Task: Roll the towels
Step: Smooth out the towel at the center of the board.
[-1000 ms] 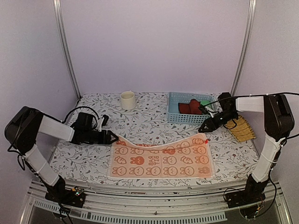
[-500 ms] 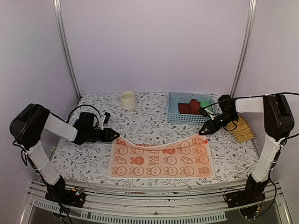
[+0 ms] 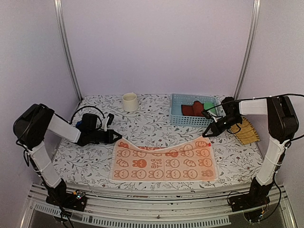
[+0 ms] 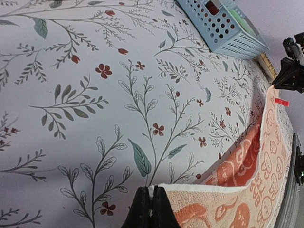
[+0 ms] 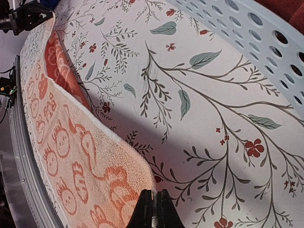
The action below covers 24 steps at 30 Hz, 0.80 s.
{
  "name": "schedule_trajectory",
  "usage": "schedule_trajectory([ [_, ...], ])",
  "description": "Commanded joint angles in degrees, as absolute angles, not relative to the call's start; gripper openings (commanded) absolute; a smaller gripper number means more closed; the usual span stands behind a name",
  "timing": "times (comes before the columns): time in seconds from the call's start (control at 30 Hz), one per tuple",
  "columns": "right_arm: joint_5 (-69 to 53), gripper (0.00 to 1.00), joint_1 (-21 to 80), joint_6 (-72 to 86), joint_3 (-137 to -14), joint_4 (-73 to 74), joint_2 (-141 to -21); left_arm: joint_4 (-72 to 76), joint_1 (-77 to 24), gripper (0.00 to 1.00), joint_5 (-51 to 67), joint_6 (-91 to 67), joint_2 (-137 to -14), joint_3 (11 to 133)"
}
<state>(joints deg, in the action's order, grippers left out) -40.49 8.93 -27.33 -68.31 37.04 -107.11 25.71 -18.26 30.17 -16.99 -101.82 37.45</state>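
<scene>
The orange-salmon towel (image 3: 164,164) with white rabbit shapes lies spread on the near middle of the table. Its far edge is lifted and sags between the two grippers. My left gripper (image 3: 115,137) is shut on the far left corner; in the left wrist view the towel (image 4: 228,204) hangs from the closed jaws (image 4: 152,206). My right gripper (image 3: 207,134) is shut on the far right corner; in the right wrist view the towel (image 5: 71,156) runs off from the closed jaws (image 5: 154,209). The blue towel is out of view.
A light blue basket (image 3: 178,116) at the back right holds a red roll (image 3: 190,109) and a green roll (image 3: 208,104). A cream cup (image 3: 130,101) stands at the back. A yellow woven mat (image 3: 247,131) lies at the right, behind my right arm.
Both grippers have lifted the towel's far corners slightly and drawn them a little away from each other; the left arm shifted a bit left and back.
</scene>
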Motion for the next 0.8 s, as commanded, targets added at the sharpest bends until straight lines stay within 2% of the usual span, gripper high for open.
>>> schedule_trajectory([
  [0.0, -40.9, 0.03, 8.3, -26.2, -68.9, 35.7, -107.5, 31.4, -18.3, 0.00, 25.6, -19.9, -97.6, 35.5],
  [0.13, -37.9, 0.03, 8.3, -24.2, -70.7, 32.5, -107.1, 34.5, -18.3, 0.00, 22.9, -23.6, -97.8, 36.1],
  [0.33, -29.3, 0.03, 8.3, -18.2, -72.2, 28.0, -109.4, 31.4, -18.4, 0.00, 13.4, -31.0, -102.1, 39.5],
  [0.43, -27.0, 0.08, 8.2, -16.4, -72.1, 27.2, -110.0, 27.8, -18.5, 0.00, 11.2, -33.1, -103.7, 41.3],
  [0.5, -25.2, 0.14, 8.2, -15.6, -71.5, 26.4, -109.3, 25.6, -19.0, 0.01, 9.7, -33.4, -103.5, 42.1],
  [0.53, -25.2, 0.20, 8.3, -15.7, -71.2, 26.1, -108.8, 23.9, -19.2, 0.10, 9.1, -33.0, -103.1, 42.6],
  [0.63, -25.7, 0.33, 8.3, -15.8, -70.3, 26.1, -107.0, 19.5, -20.7, 0.21, 6.0, -31.6, -100.8, 44.1],
  [0.77, -26.5, 0.39, 8.3, -16.9, -68.4, 27.6, -102.8, 11.1, -23.8, 0.34, 0.0, -30.6, -96.3, 46.6],
])
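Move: Each hand already pinches a far corner of the towel just above the table. The towel's middle lies about 17 cm to the right and 13 back from the left hand, and some 16 left and 13 back from the right. The white mug stands about 17 cm ahead of the left hand and 3 right; from the right hand, the blue basket's middle is roughly 13 cm ahead and 4 left, the woven tray 3 ahead and 16 right. Both hands, still pinching the towel's two far corners, draw it forward together by about 5 cm and spread some 3 cm outward each, the left rising a little first and sinking again while the right stays nearly level and pulls towards the basket. The left wrist swings counter-clockwise some 25 degrees and the right turns clockwise with a slight roll, and as the reach ends the fingers of both part and let go of the corners low over the table. ##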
